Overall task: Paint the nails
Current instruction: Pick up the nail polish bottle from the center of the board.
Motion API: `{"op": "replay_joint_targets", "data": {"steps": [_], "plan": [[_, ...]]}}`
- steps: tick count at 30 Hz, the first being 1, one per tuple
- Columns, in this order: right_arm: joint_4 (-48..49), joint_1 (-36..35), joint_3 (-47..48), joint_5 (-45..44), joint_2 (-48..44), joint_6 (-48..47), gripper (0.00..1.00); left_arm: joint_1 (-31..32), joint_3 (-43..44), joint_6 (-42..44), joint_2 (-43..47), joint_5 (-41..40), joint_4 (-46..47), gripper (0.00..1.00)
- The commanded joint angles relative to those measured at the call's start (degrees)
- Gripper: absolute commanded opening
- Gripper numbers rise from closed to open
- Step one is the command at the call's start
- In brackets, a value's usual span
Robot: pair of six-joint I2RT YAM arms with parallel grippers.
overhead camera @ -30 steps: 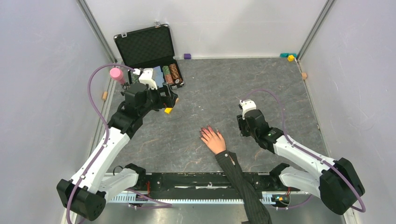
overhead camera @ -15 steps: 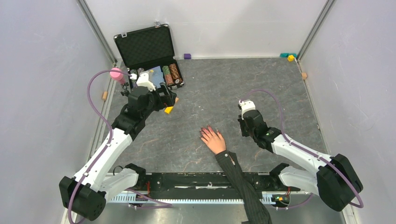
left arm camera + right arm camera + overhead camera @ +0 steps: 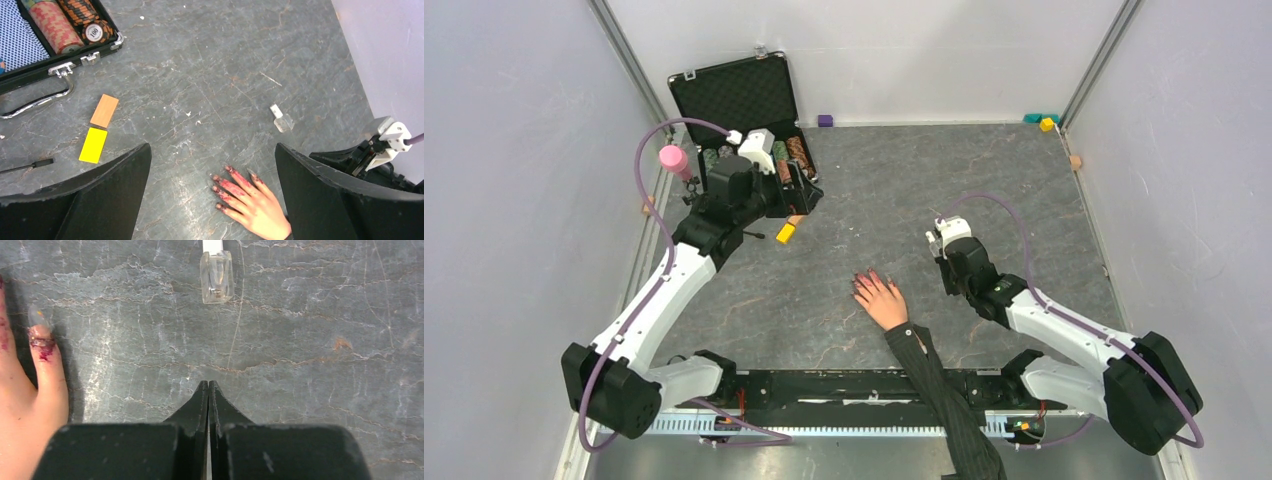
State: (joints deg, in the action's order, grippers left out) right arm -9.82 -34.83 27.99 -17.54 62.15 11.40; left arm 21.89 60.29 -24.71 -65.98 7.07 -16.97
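A pale hand (image 3: 884,300) in a dark pinstriped sleeve lies flat on the grey table, fingers spread. Its nails (image 3: 216,178) and fingers are smeared with red; the thumb nail (image 3: 36,317) looks mostly clear. A small clear bottle (image 3: 216,282) with a white cap lies on the table beyond my right gripper (image 3: 208,385), which is shut on nothing, just right of the thumb. In the top view the right gripper (image 3: 944,262) hovers right of the hand. My left gripper (image 3: 212,146) is wide open and empty, high above the table, by the case's front (image 3: 802,197).
An open black case (image 3: 754,110) with poker chips (image 3: 60,22) stands at the back left. A yellow block (image 3: 93,145), a wooden block (image 3: 104,110) and a thin black tool (image 3: 30,164) lie near it. A pink bottle (image 3: 672,158) stands at the left edge.
My right gripper's jaws have closed fully. My left arm has shifted slightly back and to the right. The hand has stayed still.
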Motion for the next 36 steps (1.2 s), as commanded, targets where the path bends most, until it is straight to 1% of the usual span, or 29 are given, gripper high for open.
{"op": "replay_joint_targets", "data": {"steps": [1, 4, 7, 8, 9, 12, 15, 18, 22, 31, 34, 36], "plan": [[-2.79, -0.2, 4.19, -2.66, -1.15, -1.98, 0.0, 0.1, 2.89, 6.34, -1.58, 4.55, -2.82, 1.0], [-4.66, -0.24, 5.64, -3.0, -2.08, -2.48, 0.0, 0.1, 2.08, 6.31, -1.34, 6.79, -3.14, 1.0], [-3.53, -0.23, 5.8, -1.35, -3.06, -3.56, 0.0, 0.17, 0.39, 6.25, 0.04, 6.23, -2.71, 1.0], [-3.24, -0.24, 6.13, -1.62, -2.8, -3.65, 0.09, 0.14, 0.1, 6.34, 0.5, 6.21, -2.72, 1.0], [-3.09, -0.24, 6.93, -1.82, -2.18, -3.78, 0.21, 0.12, -0.06, 6.43, 0.71, 6.2, -2.72, 1.0], [-2.77, -0.15, 10.77, -2.28, 1.79, -5.08, 0.34, 0.12, 0.15, 6.39, 1.17, 6.54, -2.93, 1.0], [-2.65, 0.09, 15.65, -1.81, 8.23, -8.08, 0.46, 0.15, 0.61, 6.77, 1.27, 7.17, -3.31, 1.0], [-3.01, 1.16, 19.73, -0.31, 14.13, -10.43, 0.55, 0.11, 1.0, 7.43, 1.4, 6.83, -3.93, 1.0], [-3.18, 2.75, 23.06, 2.07, 19.86, -13.15, 0.6, 0.16, 1.4, 8.14, 1.67, 6.31, -4.6, 1.0], [-1.2, 4.33, 26.43, 5.93, 26.73, -17.13, 0.6, 0.12, 1.88, 7.32, 1.48, 5.95, -4.87, 1.0], [-0.81, 4.53, 28.11, 4.85, 29.34, -18.03, 0.6, 0.01, 2.04, 5.54, 1.38, 6.62, -4.04, 1.0], [-0.2, 4.69, 29.08, 4.05, 30.97, -18.49, 0.6, 0.08, 2.92, 4.12, 1.44, 5.25, -3.69, 1.0]]}}
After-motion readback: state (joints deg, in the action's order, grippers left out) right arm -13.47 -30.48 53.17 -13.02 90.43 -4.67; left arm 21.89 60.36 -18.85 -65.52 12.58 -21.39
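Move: The nail polish bottle lies on its side, cap pointing outward, about 10 cm ahead of the right hand's shut fingers, 2 cm to the left and 2 cm below them. The mannequin hand is some 15 cm to the left of the right hand, roughly level with it, and its dark sleeve cuff about 10 cm left and 9 cm back. From the left hand, the bottle lies about 8 cm ahead, 22 cm to the right and 22 cm below. The right hand, still low with its fingers shut, lifts about 4 cm while the fingers part to a little over half open, and reaches forward over the table, ending some 9 cm farther out and 3 cm to the left. On the way out it sinks again to its starting height, rolling its left side down and turning slightly counter-clockwise, so that the parted tips come to either side of the bottle, not yet closing; the open left hand eases back about 2 cm. ##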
